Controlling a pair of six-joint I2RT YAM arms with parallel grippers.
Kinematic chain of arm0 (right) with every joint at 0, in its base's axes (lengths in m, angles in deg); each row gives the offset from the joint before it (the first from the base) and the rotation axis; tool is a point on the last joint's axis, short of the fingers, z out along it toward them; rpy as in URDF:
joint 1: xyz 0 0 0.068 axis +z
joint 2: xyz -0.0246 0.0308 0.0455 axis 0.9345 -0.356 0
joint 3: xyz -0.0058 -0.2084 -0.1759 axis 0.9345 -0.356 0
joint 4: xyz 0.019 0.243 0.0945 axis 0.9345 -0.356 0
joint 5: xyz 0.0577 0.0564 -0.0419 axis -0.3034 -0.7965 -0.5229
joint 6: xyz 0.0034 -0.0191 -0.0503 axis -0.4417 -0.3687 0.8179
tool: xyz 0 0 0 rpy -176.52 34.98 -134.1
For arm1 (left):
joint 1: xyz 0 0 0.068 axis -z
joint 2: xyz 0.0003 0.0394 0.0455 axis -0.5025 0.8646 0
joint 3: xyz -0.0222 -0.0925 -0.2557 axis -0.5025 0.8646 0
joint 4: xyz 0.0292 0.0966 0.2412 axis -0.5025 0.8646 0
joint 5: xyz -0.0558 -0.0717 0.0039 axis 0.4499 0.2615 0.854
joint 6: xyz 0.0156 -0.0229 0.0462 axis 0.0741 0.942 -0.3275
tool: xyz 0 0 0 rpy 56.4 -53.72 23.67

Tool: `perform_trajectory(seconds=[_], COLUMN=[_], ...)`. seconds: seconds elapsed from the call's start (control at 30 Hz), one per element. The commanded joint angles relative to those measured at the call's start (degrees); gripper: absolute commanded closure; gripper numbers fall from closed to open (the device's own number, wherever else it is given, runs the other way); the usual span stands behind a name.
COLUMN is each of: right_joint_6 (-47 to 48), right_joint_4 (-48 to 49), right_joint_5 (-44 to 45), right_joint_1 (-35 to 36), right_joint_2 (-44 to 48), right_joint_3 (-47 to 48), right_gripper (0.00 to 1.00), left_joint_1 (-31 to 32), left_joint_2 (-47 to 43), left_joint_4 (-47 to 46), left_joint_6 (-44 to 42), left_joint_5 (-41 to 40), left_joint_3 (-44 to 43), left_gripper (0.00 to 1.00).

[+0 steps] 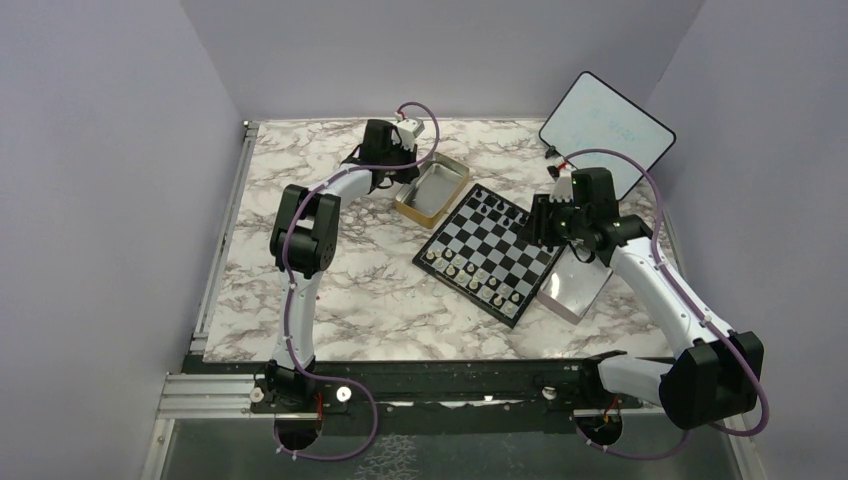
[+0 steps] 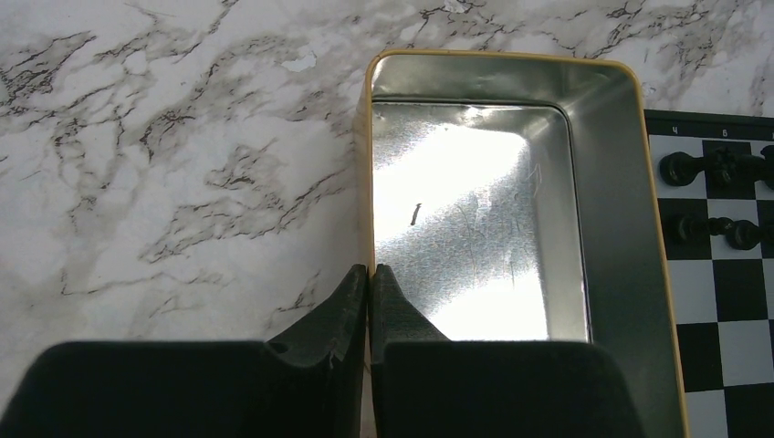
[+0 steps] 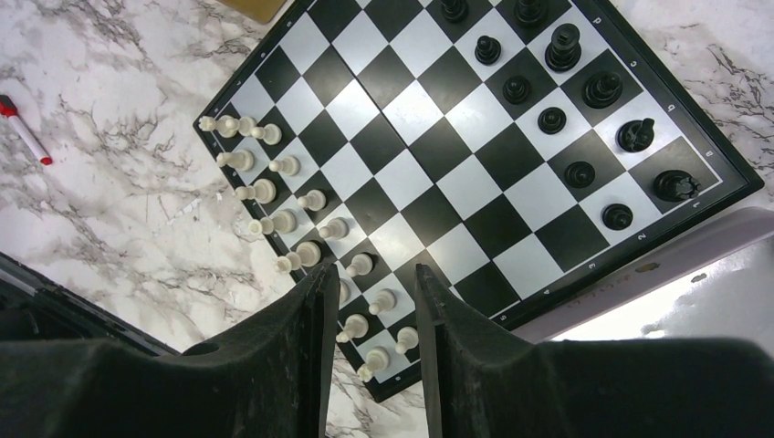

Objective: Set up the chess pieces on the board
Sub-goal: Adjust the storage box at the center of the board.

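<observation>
The board point(image 1: 490, 245) lies turned like a diamond at mid-table. Black chess pieces point(image 3: 584, 91) stand in two rows along one side of the board point(image 3: 456, 137), and pale pieces point(image 3: 283, 196) in two rows along the opposite side. My right gripper point(image 3: 376, 274) hangs open above the black rows, with nothing between its fingers. It sits over the board's right corner point(image 1: 545, 222). My left gripper point(image 2: 370, 271) is shut, and the left wall of the empty gold tin point(image 2: 475, 219) runs between its fingertips. A few black pieces point(image 2: 721, 169) show past the tin.
The gold tin point(image 1: 432, 190) touches the board's far-left edge. A pale lid point(image 1: 575, 290) lies under the board's right edge. A white tablet point(image 1: 607, 130) leans at the back right. A red marker point(image 3: 25, 130) lies on the marble.
</observation>
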Motion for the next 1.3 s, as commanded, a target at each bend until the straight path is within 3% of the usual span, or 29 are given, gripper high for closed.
perform_trajectory(seconds=[0.0,0.37,0.47,0.73,0.93,1.13,1.17,1.2,1.23,1.27], right_joint_6=[0.7,0.3,0.3,0.0,-0.4,-1.7,-1.8,-2.0,-1.9,-2.0], right_joint_4=[1.5,1.9,1.8,0.8,0.2,0.4,0.4,0.3,0.1,-0.1], right_joint_5=[0.8,0.2,0.3,0.7,0.6,-2.3,-2.9,-3.2,-3.3,-3.3], right_joint_1=[0.0,-0.1,-0.1,-0.1,-0.1,0.0,-0.1,-0.1,-0.1,-0.1], right_joint_2=[0.6,0.6,0.9,2.0,4.7,8.3,8.9,9.6,10.3,11.1], right_joint_3=[0.0,-0.3,-0.5,-0.1,1.3,2.1,2.1,2.1,2.1,2.1], right_gripper=[0.59,0.59,0.59,0.56,0.49,0.31,0.29,0.26,0.21,0.17], left_joint_1=[0.3,0.3,0.3,-0.2,-0.4,-0.7,-0.7,-0.7,-0.7,-0.7], left_joint_2=[-2.9,-4.4,-4.1,-5.8,-12.3,-22.6,-24.9,-27.1,-29.7,-32.2], left_joint_4=[0.4,1.1,1.3,1.2,6.2,9.5,9.7,9.8,9.9,10.1], left_joint_6=[-2.4,-2.6,-1.1,4.9,8.9,13.9,14.7,15.4,16.1,16.4], left_joint_5=[2.7,4.8,3.8,3.1,2.5,8.0,8.4,8.7,9.0,9.5], left_joint_3=[1.5,1.9,1.4,0.5,-2.0,0.3,1.5,2.7,4.4,6.2], left_gripper=[0.94,0.93,0.79,0.60,0.36,0.29,0.25,0.09,0.02,0.01])
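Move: The left hand already grips the gold storage box by the middle of its left wall; the box's middle lies about 4 cm to the hand's right, 2 cm back and 2 cm lower. The chessboard's middle is roughly 17 cm right and 16 cm back, 4 cm lower, with the nearest black piece some 14 cm right and 3 cm back, 3 cm lower. From the open right hand, the storage box lies about 21 cm ahead, 22 cm left and 12 cm below. Still pinching the left wall of the storage box, the left hand draws it back towards the robot by about 1 cm, then opens, lets go of the rim and lifts steeply away, some 18 cm up while easing back another 4 cm, fingers spreading nearly wide and its left side dipping some 15 degrees. Late on, the right hand, touching nothing, rises about 4 cm over the board with a slight drift back and opens further. ##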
